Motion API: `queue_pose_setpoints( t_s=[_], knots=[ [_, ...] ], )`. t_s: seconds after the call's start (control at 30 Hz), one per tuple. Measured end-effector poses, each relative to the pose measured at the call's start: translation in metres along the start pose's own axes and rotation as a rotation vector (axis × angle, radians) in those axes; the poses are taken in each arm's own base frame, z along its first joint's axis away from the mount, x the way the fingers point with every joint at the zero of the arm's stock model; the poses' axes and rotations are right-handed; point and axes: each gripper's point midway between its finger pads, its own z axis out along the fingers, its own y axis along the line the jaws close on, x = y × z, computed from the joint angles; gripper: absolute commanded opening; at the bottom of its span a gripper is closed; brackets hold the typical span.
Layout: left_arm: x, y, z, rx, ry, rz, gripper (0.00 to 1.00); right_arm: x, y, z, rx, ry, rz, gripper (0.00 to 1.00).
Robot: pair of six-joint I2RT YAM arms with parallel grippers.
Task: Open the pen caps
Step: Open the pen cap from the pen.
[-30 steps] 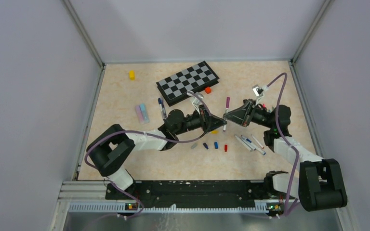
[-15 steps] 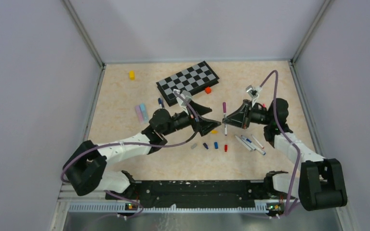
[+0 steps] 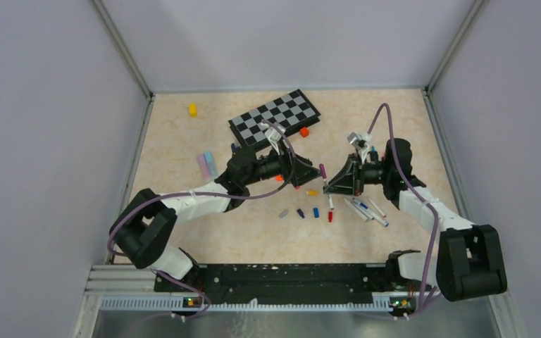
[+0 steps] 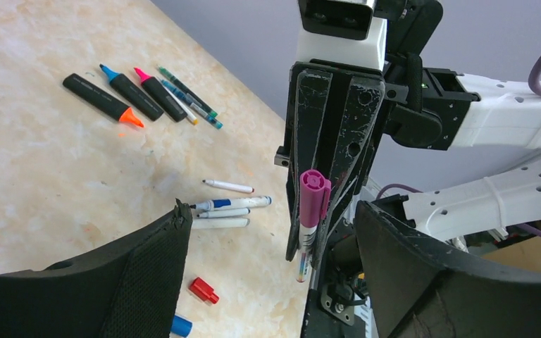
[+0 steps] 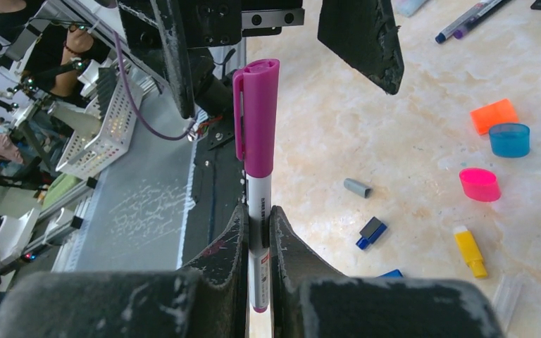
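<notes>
My right gripper (image 5: 259, 224) is shut on the white barrel of a pen (image 5: 258, 204) and holds it roughly level above the table. The pen's magenta cap (image 5: 257, 116) is on and points at my left gripper (image 4: 273, 211). The left gripper is open, one finger on each side of the cap (image 4: 313, 201), and it touches nothing. From above, the left gripper (image 3: 301, 174) and right gripper (image 3: 328, 186) face each other mid-table with the cap (image 3: 322, 169) between them. Loose pen caps lie below: grey (image 5: 357, 187), blue (image 5: 371, 232), yellow (image 5: 470, 252), red (image 4: 203, 289).
A chessboard (image 3: 275, 121) lies at the back, with an orange block (image 3: 303, 132) beside it and a yellow block (image 3: 192, 109) far left. White pens (image 3: 363, 209) lie under the right arm. Black highlighters (image 4: 130, 83) lie uncapped farther off. Pastel pieces (image 3: 208, 165) lie at the left.
My left gripper has opened and pulled back to the left. My right gripper has carried the capped pen lower and a little toward the front.
</notes>
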Motion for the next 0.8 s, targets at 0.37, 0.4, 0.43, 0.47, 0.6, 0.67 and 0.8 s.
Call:
queue_pose_setpoints(
  t_s=[0.37,0.4,0.43,0.47,0.6,0.67,0.8],
  knots=[
    [0.010,0.003,0.014,-0.058,-0.031,-0.159,0.63,0.009,-0.015,-0.001,0.079,0.014,0.010,0.00],
    [0.010,0.004,0.015,-0.073,-0.039,-0.164,0.60,0.009,-0.017,-0.001,0.087,0.014,0.004,0.00],
    [0.010,0.005,0.017,-0.089,-0.046,-0.170,0.57,0.009,-0.018,-0.001,0.095,0.015,0.002,0.00],
    [0.011,0.006,0.019,-0.109,-0.051,-0.174,0.52,0.008,-0.020,-0.002,0.106,0.015,-0.003,0.00],
    [0.009,0.008,0.029,-0.180,-0.052,-0.181,0.42,0.009,-0.026,-0.003,0.148,0.020,-0.010,0.00],
    [0.006,0.007,0.033,-0.202,-0.059,-0.176,0.39,0.009,-0.029,-0.004,0.166,0.022,-0.018,0.00],
    [0.009,0.012,0.035,-0.257,-0.048,-0.172,0.33,0.011,-0.032,-0.004,0.191,0.027,-0.019,0.00]
  ],
)
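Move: The purple cap, on the pen gripped by the right hand, stands about 4 cm to the right of the left hand's open fingers, level fore-and-aft and 1 cm higher. On the table some 17 cm below that hand lie the blue cap, 1 cm back and 2 cm right, and the yellow cap, 7 cm ahead and 1 cm right. From the right hand, the purple cap is about 4 cm ahead, 1 cm left and 4 cm up. Left fingers reach 3 cm right around the purple cap, half closing; right lowers the held pen 3 cm, forward. ##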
